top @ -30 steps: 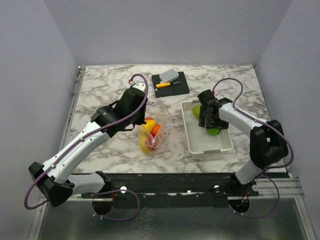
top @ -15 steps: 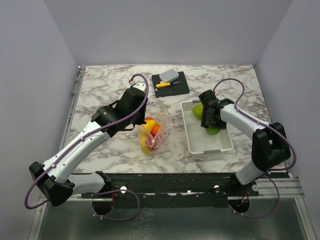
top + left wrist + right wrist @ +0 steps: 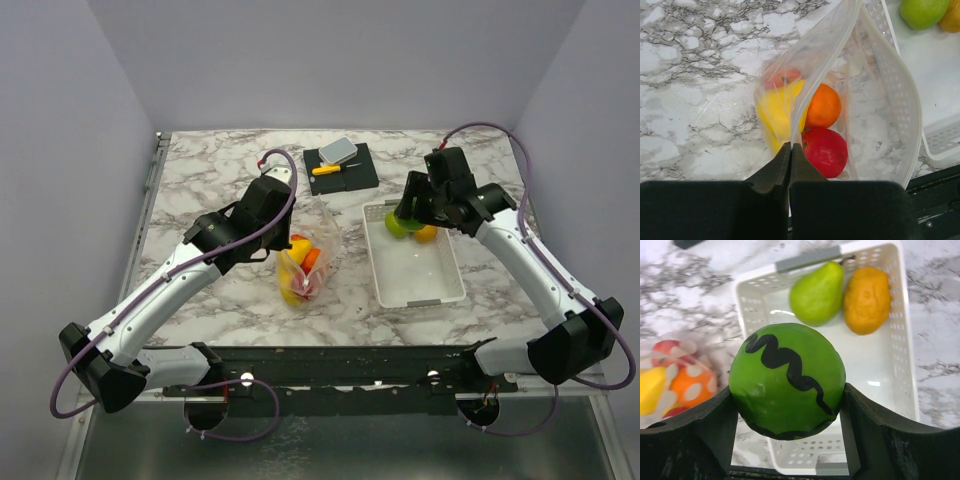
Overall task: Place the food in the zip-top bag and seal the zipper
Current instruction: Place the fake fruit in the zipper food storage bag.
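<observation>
My right gripper (image 3: 789,396) is shut on a round green toy fruit with a black zigzag line (image 3: 782,360), held above the white basket (image 3: 892,367). A green pear (image 3: 816,292) and an orange fruit (image 3: 867,299) lie at the basket's far end. The clear zip-top bag (image 3: 880,100) stands open on the marble. It holds a red fruit (image 3: 826,150), an orange one (image 3: 823,106) and a yellow one (image 3: 775,112). My left gripper (image 3: 790,146) is shut on the bag's rim at the pale zipper (image 3: 825,70). In the top view the bag (image 3: 312,255) sits left of the basket (image 3: 415,280).
A black board (image 3: 365,172) at the back carries a yellow-handled knife (image 3: 327,169) and a grey block (image 3: 338,151). Walls close in the table on three sides. A black rail runs along the near edge.
My right gripper has closed on the green striped fruit in the basket and lifted it up and towards the back. The left arm and the bag have not moved.
</observation>
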Available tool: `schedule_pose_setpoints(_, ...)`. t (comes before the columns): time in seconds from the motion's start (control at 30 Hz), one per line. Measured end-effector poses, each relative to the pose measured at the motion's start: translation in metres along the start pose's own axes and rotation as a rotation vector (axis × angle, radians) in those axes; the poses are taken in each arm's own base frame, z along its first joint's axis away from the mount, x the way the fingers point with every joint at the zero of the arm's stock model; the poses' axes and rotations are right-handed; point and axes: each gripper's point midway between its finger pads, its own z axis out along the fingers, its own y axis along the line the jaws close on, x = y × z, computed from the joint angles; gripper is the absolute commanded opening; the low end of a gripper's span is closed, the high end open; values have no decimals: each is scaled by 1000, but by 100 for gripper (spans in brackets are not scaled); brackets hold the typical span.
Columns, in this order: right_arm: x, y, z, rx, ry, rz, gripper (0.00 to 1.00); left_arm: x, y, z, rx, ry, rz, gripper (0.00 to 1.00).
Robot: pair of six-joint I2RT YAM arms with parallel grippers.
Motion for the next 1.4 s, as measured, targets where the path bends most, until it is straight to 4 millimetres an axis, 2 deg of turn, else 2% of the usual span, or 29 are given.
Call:
schedule_pose_setpoints(0.13, -13, 28, -25, -125, -35, -16, 34, 1, 0, 0, 0, 2, 0, 0)
schedule_pose_setpoints(0.33, -19, 79, -62, -321, -58, -75, 34, 1, 0, 0, 1, 3, 0, 0)
schedule_pose_setpoints(0.6, -11, 144, -109, -539, -79, -174, 35, 2, -1, 1, 5, 5, -1, 0)
schedule_pose_setpoints(0.7, -2, 167, -119, -593, -74, -221, 35, 2, -1, 1, 6, 6, 0, 0)
schedule_pose_setpoints(0.83, 14, 190, -118, -625, -42, -278, 35, 2, -1, 0, 10, 8, -1, 0)
schedule_pose_setpoints(0.97, 32, 205, -105, -619, 2, -320, 35, 2, -2, 0, 12, 9, -1, 0)
schedule_pose_setpoints(1.13, 47, 213, -86, -579, 34, -349, 39, 2, -2, 0, 14, 10, -1, 0)
schedule_pose_setpoints(1.4, 65, 220, -61, -511, 54, -396, 53, 2, -2, -1, 16, 8, -1, 0)
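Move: Over to the right hand's left, about 22 cm, and some 6 cm back, is the open mouth of the zip-top bag, near the hand's own height. The white basket is below, its middle about 16 cm down and 3 cm right. In it the green pear lies about 7 cm ahead and the orange-yellow fruit 6 cm ahead and 7 cm right. From the left hand, the mouth lies about 6 cm right, 1 cm forward and slightly lower. Carrying the striped green melon in a kept grip, the right hand swings some 22 cm left and 7 cm back from over the basket towards the bag mouth, arching up about 12 cm and then sinking about 7, while turning some 35 degrees counter-clockwise. The left hand stays put, still pinching the bag's rim. ##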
